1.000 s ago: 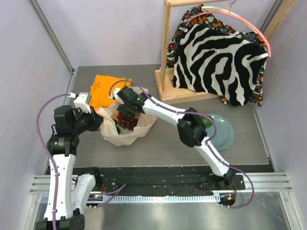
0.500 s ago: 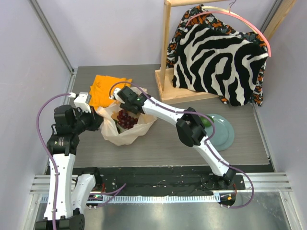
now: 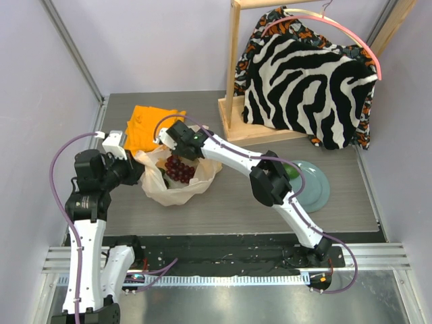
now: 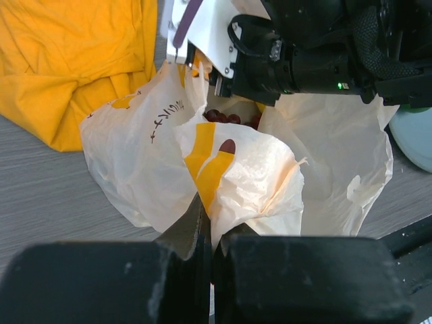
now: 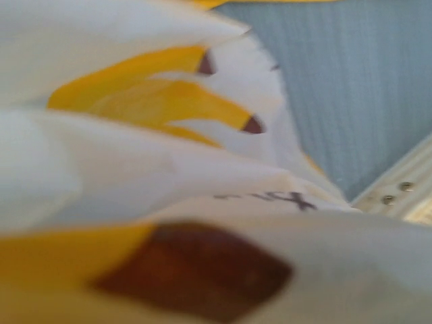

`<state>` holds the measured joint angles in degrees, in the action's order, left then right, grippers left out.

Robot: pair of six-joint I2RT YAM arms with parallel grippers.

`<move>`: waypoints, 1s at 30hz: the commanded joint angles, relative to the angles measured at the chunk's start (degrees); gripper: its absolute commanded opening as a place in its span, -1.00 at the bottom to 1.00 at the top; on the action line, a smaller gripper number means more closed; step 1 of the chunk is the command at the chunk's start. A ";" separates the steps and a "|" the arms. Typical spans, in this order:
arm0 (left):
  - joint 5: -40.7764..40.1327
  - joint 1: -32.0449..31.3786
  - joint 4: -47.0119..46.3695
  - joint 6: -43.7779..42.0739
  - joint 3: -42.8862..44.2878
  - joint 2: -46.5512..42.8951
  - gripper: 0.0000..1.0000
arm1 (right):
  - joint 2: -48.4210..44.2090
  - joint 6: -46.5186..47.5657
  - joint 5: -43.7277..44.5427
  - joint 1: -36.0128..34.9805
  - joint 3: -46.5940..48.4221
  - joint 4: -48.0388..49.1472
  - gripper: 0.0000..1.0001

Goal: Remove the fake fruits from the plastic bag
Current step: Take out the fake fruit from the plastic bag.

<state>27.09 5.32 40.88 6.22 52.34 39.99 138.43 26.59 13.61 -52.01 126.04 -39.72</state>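
The plastic bag (image 3: 177, 185) lies crumpled at the table's left, mouth upward. Dark red grapes (image 3: 180, 169) show inside it, and again past the rim in the left wrist view (image 4: 233, 118). My left gripper (image 4: 212, 226) is shut on a fold of the bag's left edge (image 4: 256, 175). My right gripper (image 3: 181, 154) reaches down into the bag's mouth right above the grapes. Its fingers are hidden by the plastic. The right wrist view shows mostly blurred bag plastic (image 5: 202, 202) with yellow and maroon marks.
A folded orange cloth (image 3: 152, 125) lies just behind the bag. A teal plate (image 3: 314, 189) sits at the right, with something green (image 3: 291, 172) on it, partly behind the right arm. A wooden rack (image 3: 233, 128) carries a zebra-patterned garment (image 3: 307, 88) at the back right.
The right gripper has shifted slightly at the bag's mouth over the grapes. The left gripper and the bag have stayed where they were.
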 commanded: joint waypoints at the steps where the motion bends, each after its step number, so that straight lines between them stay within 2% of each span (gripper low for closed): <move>1: 1.47 0.48 -2.56 1.25 -0.39 -0.88 -1.00 | -8.34 -2.42 -7.18 -0.20 -2.36 -4.75 -0.54; 4: 1.56 0.57 -2.65 1.34 -0.57 -1.14 -1.00 | -10.98 -2.86 -7.10 -1.08 -6.83 -5.27 -0.52; 6: 1.47 0.57 -2.22 1.25 -0.22 -1.40 -1.00 | -15.98 -3.56 -7.36 -1.60 -11.23 -5.80 -0.44; 9: 1.65 0.74 -0.72 0.46 1.27 -1.93 -1.00 | -26.52 -3.82 -7.63 -3.44 -25.01 -6.07 -0.27; 10: 1.91 0.74 -0.46 0.37 1.62 -2.02 -1.00 | -29.68 -3.91 -7.72 -3.97 -32.36 -5.98 -0.23; 12: 3.22 0.83 -0.19 0.02 1.54 -2.28 -1.00 | -36.35 -4.44 -7.63 -4.42 -38.56 -4.75 -0.14; 14: 4.46 0.83 -0.54 0.46 0.67 -2.37 -1.00 | -38.40 -3.92 -6.23 -4.16 -42.89 -2.56 -0.10; 18: 6.57 0.74 -2.38 2.13 -1.01 -2.11 -1.00 | -35.08 -3.83 -6.40 -1.96 -35.88 -2.11 -0.07; 22: 7.45 0.74 -3.35 2.83 -0.75 -1.06 -0.99 | -26.31 -3.21 -6.31 -1.34 -25.70 -2.29 0.00; 27: 6.57 0.83 -2.83 2.13 0.13 -1.05 -1.00 | -19.52 -4.61 -8.24 -1.08 -19.35 -2.55 0.01; 30: 6.48 0.83 -2.13 1.96 0.13 -0.96 -1.00 | -15.39 -6.28 -4.91 -1.17 -15.04 -2.46 0.09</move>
<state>32.47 5.78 40.10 8.29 51.48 39.00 120.14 22.90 6.55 -52.77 105.03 -43.00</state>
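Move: The grapes lie in the plastic bag, roughly 8 cm back and 4 cm left of the right hand and a little below it; from the left hand, which still pinches the bag's rim, they are about 8 cm ahead, 12 cm right and some 20 cm down. From the right hand, the green fruit is about 11 cm back and 9 cm left, the bag's right rim about 6 cm back and 11 cm right, and the orange cloth about 8 cm ahead and 13 cm left. The bag still lies close about the right hand as that hand sweeps quickly back and right, over the grapes' right side, about 19 cm and rising, then reverses forward and left about 10 cm, sinking at the end. Its fingers spread from about a quarter to half open, tipping about 10 degrees. The left hand keeps its pinch on the rim and shifts slightly right. ##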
